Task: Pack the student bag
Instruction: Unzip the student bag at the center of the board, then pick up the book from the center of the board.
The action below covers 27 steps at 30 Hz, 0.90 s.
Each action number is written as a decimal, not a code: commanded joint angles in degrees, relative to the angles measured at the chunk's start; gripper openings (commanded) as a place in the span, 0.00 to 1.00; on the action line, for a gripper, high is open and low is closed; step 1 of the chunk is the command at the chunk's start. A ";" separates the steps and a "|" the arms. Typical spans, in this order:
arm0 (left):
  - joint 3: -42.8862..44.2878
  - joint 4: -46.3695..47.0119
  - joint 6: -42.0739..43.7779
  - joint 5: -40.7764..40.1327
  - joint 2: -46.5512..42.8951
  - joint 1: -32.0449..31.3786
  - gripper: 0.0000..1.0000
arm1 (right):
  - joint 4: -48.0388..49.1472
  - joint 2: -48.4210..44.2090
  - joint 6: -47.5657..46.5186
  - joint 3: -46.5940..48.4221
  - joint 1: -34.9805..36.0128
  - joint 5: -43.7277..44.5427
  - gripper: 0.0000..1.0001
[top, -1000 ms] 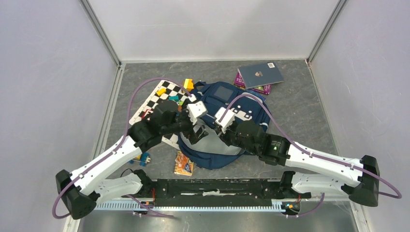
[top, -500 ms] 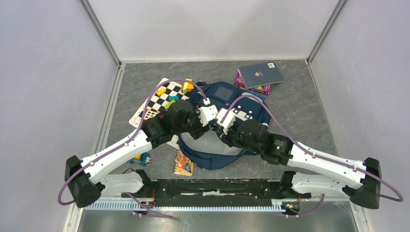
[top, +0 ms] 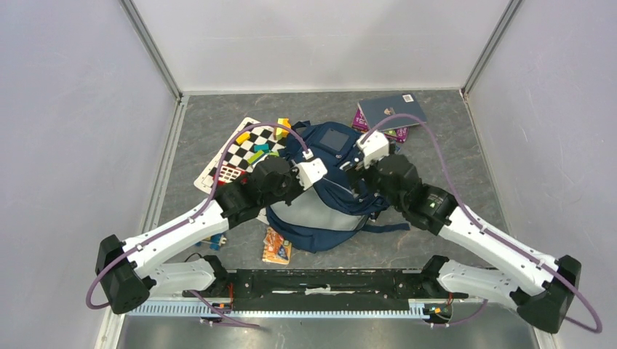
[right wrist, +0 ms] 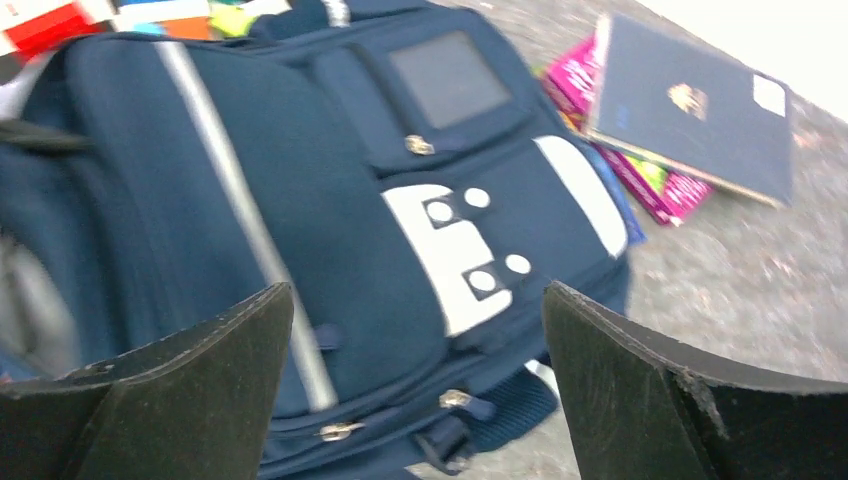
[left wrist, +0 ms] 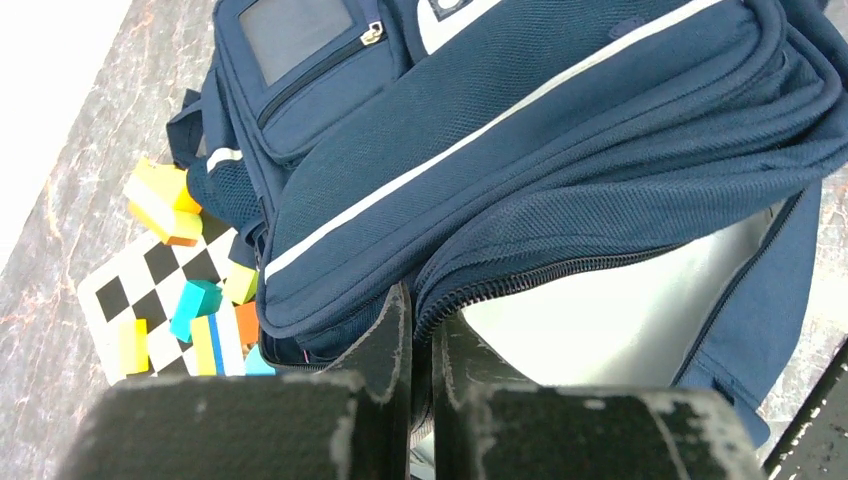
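Observation:
The student bag (top: 320, 236), a navy backpack with grey stripes, lies in the middle of the table with its main compartment unzipped and the pale grey lining (left wrist: 620, 310) showing. My left gripper (left wrist: 420, 318) is shut on the zippered rim of that opening, with fabric pinched between the jaws. In the top view the left gripper (top: 322, 183) sits at the bag's left side. My right gripper (right wrist: 417, 292) stands wide open above the bag's front pocket (right wrist: 300, 200), holding nothing; from above the right gripper (top: 358, 169) hovers over the bag's right half.
A checkered board (top: 231, 156) with several coloured blocks (top: 258, 149) lies left of the bag. A navy notebook (top: 393, 110) rests on a pink book (top: 398, 134) at the back right. An orange packet (top: 277, 246) lies near the front; enclosure walls stand around.
My left gripper moved right and closed on the bag's opening rim. My right gripper let go, opened wide and swung back and right over the bag's front.

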 commanded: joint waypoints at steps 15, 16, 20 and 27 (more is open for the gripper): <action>8.46 -1.50 -9.11 -7.66 2.43 0.76 0.02 | 25.61 9.65 26.71 -9.53 -53.90 -25.64 0.98; 7.98 -1.69 -9.30 -7.71 2.11 0.67 0.02 | 27.97 10.99 28.35 -10.06 -55.26 -25.66 0.98; 8.27 -1.78 -9.94 -9.33 1.41 0.67 0.02 | 45.13 17.04 37.25 -15.14 -59.24 -31.65 0.98; 9.92 -3.49 -13.15 -9.35 1.15 0.67 0.02 | 58.99 30.87 47.02 -13.41 -59.94 -31.58 0.94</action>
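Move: From the open right hand, the navy book lies about 30 cm ahead, 18 cm to its right and 21 cm below, with the purple book under it some 25 cm ahead, 15 cm right and 22 cm below. The student bag's middle is roughly 5 cm ahead, 2 cm left and 15 cm below. The left hand already has the bag's zip edge between its fingers; the grey opening lies about 7 cm to its right, 2 cm back and 12 cm below. With its fingers staying wide open, the right hand sweeps about 22 cm to the right, away from the student bag, and some 17 cm forward towards the books, first almost level, then sinking about 11 cm in the second half as it turns clockwise and rolls its left side up. Meanwhile the left hand keeps its shut hold on the bag's zip edge, lifting it a few centimetres and easing part of the way back down, while edging slightly forward and turning a little counter-clockwise. ##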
